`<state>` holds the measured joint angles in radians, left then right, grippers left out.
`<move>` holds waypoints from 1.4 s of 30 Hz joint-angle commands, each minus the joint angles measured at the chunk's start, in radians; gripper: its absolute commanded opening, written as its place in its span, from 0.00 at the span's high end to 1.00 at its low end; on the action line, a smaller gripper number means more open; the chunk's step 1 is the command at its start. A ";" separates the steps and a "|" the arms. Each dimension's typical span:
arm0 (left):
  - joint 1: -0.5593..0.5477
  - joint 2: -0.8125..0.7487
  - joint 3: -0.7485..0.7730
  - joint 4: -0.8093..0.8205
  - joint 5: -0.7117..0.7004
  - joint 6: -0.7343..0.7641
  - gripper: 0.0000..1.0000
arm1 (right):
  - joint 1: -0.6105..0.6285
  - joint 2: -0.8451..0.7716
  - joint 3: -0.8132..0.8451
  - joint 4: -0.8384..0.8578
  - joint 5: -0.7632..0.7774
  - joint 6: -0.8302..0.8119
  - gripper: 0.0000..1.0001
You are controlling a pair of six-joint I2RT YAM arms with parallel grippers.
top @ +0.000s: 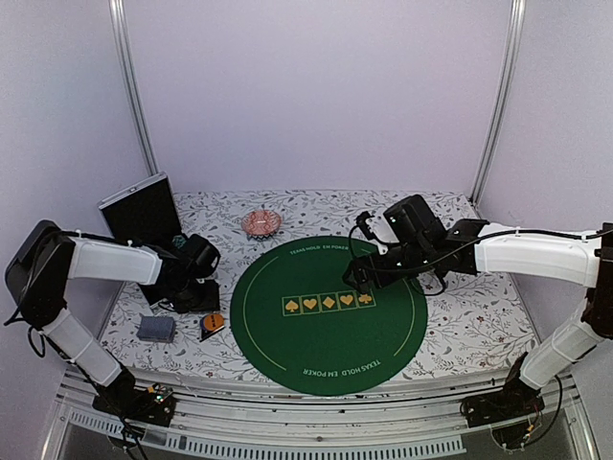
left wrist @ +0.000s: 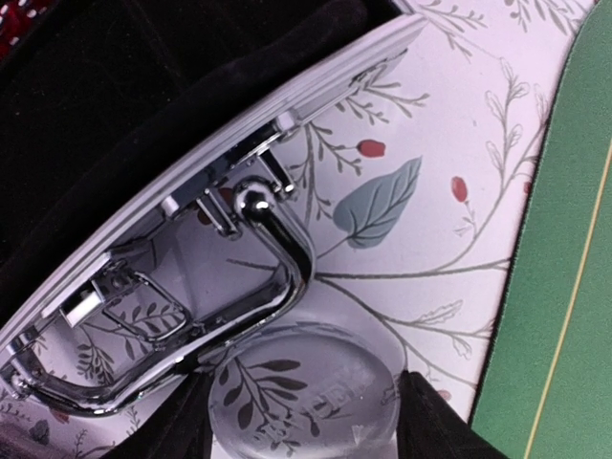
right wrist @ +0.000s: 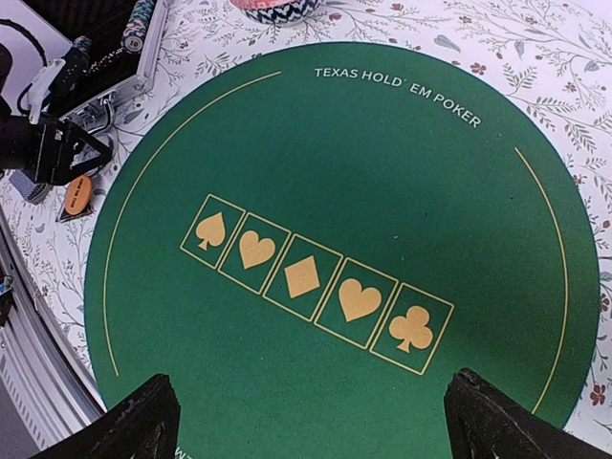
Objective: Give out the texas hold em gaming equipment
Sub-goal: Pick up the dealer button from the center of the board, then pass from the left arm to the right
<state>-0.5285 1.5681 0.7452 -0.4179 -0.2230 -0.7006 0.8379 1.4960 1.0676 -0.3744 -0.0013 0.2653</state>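
Observation:
A clear round button disc (left wrist: 304, 397) with faint engraved letters lies flat on the floral cloth, right beside the chrome handle (left wrist: 277, 258) of the chip case. My left gripper (left wrist: 304, 421) is low over the disc with one dark finger at each side of its rim. The jaws are closed on it, and they grip it. An orange button disc (top: 213, 322) and a deck of cards (top: 156, 329) lie near the left front of the table. Striped poker chips (right wrist: 139, 24) sit in the case. My right gripper (right wrist: 316, 430) hangs open and empty over the green poker mat (top: 326, 316).
The open black case (top: 144, 211) stands at the back left with its lid up. A pink patterned dish (top: 261, 223) sits behind the mat. The mat (right wrist: 335, 143) shows a row of suit boxes. White walls close in the table on three sides.

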 commanded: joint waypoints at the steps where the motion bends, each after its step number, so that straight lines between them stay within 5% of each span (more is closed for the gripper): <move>1: -0.010 -0.010 -0.018 -0.071 0.022 0.014 0.66 | 0.009 -0.020 0.021 -0.001 0.001 0.003 0.01; 13: -0.038 -0.172 0.141 -0.137 0.005 0.181 0.70 | 0.005 -0.122 -0.003 0.083 -0.041 0.044 0.01; 25: -0.221 -0.174 0.342 -0.129 0.160 0.395 0.73 | -0.033 -0.187 -0.024 0.121 -0.142 0.111 0.01; 31: -0.398 -0.108 0.426 -0.126 0.165 0.487 0.73 | -0.051 -0.189 -0.074 0.191 -0.255 0.178 0.00; 42: -0.576 -0.030 0.466 -0.062 0.164 0.594 0.73 | -0.020 0.018 -0.107 0.489 -0.621 0.334 0.34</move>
<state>-1.0813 1.5261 1.1793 -0.5232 -0.0559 -0.1532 0.7952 1.4372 0.9768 -0.0563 -0.4179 0.5255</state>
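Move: The left hand already has the dealer button between its fingers at the tabletop; the open right gripper it is taken to is some 40 cm to the right, about level with it front to back and 14 cm higher. The case handle is 4 cm left and 1 cm ahead, the orange disc 5 cm back and 2 cm left. From the right hand, the button lies 40 cm left, 14 cm below, neither ahead nor back. Up and then right in an arc, the left hand keeps its pinch on the dealer button and carries it over the mat towards the right gripper, some 24 cm right, 15 up and finally 8 back, turning about 60 degrees clockwise. The right hand rises, then edges left and dips, rolling its fingers up to point at the left hand as they begin to close, still clear of the button. ##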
